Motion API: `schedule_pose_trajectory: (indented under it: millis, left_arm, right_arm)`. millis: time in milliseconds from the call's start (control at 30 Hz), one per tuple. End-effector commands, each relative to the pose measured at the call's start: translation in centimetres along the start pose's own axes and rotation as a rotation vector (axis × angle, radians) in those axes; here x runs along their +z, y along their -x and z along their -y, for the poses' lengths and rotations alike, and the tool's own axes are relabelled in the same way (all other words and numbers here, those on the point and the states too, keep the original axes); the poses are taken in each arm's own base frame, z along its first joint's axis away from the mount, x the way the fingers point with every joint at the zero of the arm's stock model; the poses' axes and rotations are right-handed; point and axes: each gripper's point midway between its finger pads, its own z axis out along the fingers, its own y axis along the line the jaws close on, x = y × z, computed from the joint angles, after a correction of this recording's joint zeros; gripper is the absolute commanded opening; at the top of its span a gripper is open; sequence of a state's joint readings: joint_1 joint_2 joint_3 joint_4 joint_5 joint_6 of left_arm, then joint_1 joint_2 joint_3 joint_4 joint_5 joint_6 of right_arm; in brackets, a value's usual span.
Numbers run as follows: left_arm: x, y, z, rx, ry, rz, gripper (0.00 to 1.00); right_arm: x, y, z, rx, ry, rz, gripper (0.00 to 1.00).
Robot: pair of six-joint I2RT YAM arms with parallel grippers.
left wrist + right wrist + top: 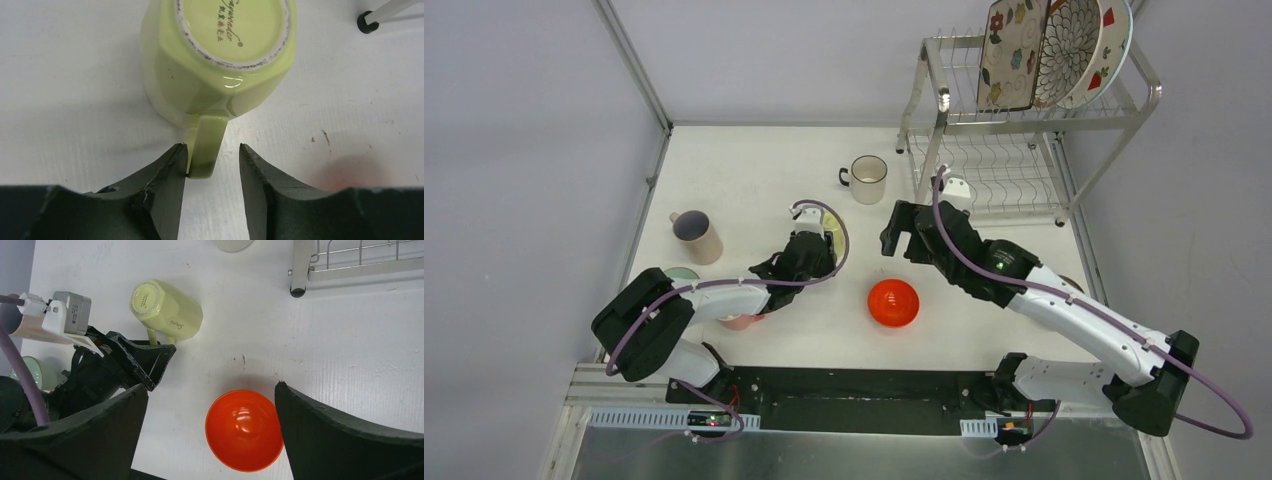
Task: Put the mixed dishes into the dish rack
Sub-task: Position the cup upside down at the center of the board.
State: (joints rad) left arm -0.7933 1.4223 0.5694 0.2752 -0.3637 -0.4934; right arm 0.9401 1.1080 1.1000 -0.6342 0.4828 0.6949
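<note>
A yellow cup (pixel 215 55) lies on its side on the table, base toward the left wrist camera. Its handle (pixel 205 145) sits between the jaws of my left gripper (pixel 212 150). The left finger touches the handle and the right finger stands apart from it, so the gripper is open. My right gripper (pixel 207 386) hangs wide open above the red-orange bowl (pixel 245 429), with nothing held. The dish rack (pixel 1024 122) stands at the back right. A floral rectangular plate (pixel 1012 52), a brown-petal plate (pixel 1069 50) and a strawberry plate (pixel 1114 45) stand on its upper shelf.
A white cup (pixel 869 178) stands left of the rack. Near the left edge are a pink cup (pixel 694 235) and a pale green bowl (pixel 681 273), the bowl partly hidden by my left arm. A rack leg (pixel 299 270) is near the right gripper.
</note>
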Motion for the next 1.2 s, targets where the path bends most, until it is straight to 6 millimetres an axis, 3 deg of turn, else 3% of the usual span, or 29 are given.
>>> schedule_pose_trajectory:
  millis: [0,133,233,333,500,667,867,967,1167]
  left_arm:
    - [-0.8,1.3,3.6,-0.070,-0.146,0.000,0.46]
    - [-2.2,2.7,5.2,-0.067,-0.235,0.012,0.51]
    - [-4.1,5.6,5.6,-0.017,-0.261,0.067,0.60]
    - [-6.3,9.1,4.5,0.047,-0.219,0.151,0.72]
    - [-12.0,15.6,2.8,0.160,-0.195,0.358,0.82]
    - [-16.9,19.4,0.0,0.231,-0.111,0.497,0.88]
    - [-21.3,21.5,-3.2,0.306,-0.015,0.601,0.99]
    - [-22.8,21.7,-4.8,0.356,0.037,0.621,0.99]
    - [-23.3,20.1,-7.7,0.387,0.135,0.623,0.99]
  right_arm:
    - [0.3,0.2,0.2,-0.015,-0.011,0.012,0.99]
    - [0.6,-0.2,0.0,-0.030,-0.010,-0.005,0.97]
    - [1.1,-0.6,-0.4,-0.017,-0.001,-0.018,0.94]
    - [1.6,-1.0,-1.4,0.003,0.033,-0.030,0.92]
    - [2.9,-1.4,-3.3,0.024,0.078,-0.049,0.88]
    - [4.9,-2.5,-5.6,0.042,0.115,-0.071,0.81]
    - [7.3,-4.0,-8.1,-0.024,0.151,-0.077,0.73]
    - [8.5,-4.8,-8.7,-0.072,0.130,-0.077,0.70]
    - [11.7,-7.3,-9.7,-0.118,0.093,-0.108,0.66]
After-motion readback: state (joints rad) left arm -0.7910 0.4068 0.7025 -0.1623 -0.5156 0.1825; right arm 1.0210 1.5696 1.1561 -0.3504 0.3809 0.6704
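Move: The upside-down cup stands about 6 cm straight ahead of the left hand and 1 cm below it, its handle still between the part-open fingers. From the right hand, high up, wide open and empty, the cup is some 11 cm ahead, 11 cm to the left and 18 cm down; the red bowl lies almost beneath, 3 cm back, 3 cm right and 20 cm down; the beige mug is about 25 cm ahead, 2 cm left and 18 cm down. The left hand spreads its fingers off the cup's handle, first easing about 2 cm back and to the right, then sweeping some 27 cm up, on to the left and slightly back, its fingers swinging up about 40 degrees until they are wide open and clear. Meanwhile the right hand comes in towards the cup's handle side, after a short, slow sinking, going about 11 cm left and 10 cm down while its wrist turns some 10 degrees counter-clockwise and its fingers narrow to about two thirds open, still touching nothing. ##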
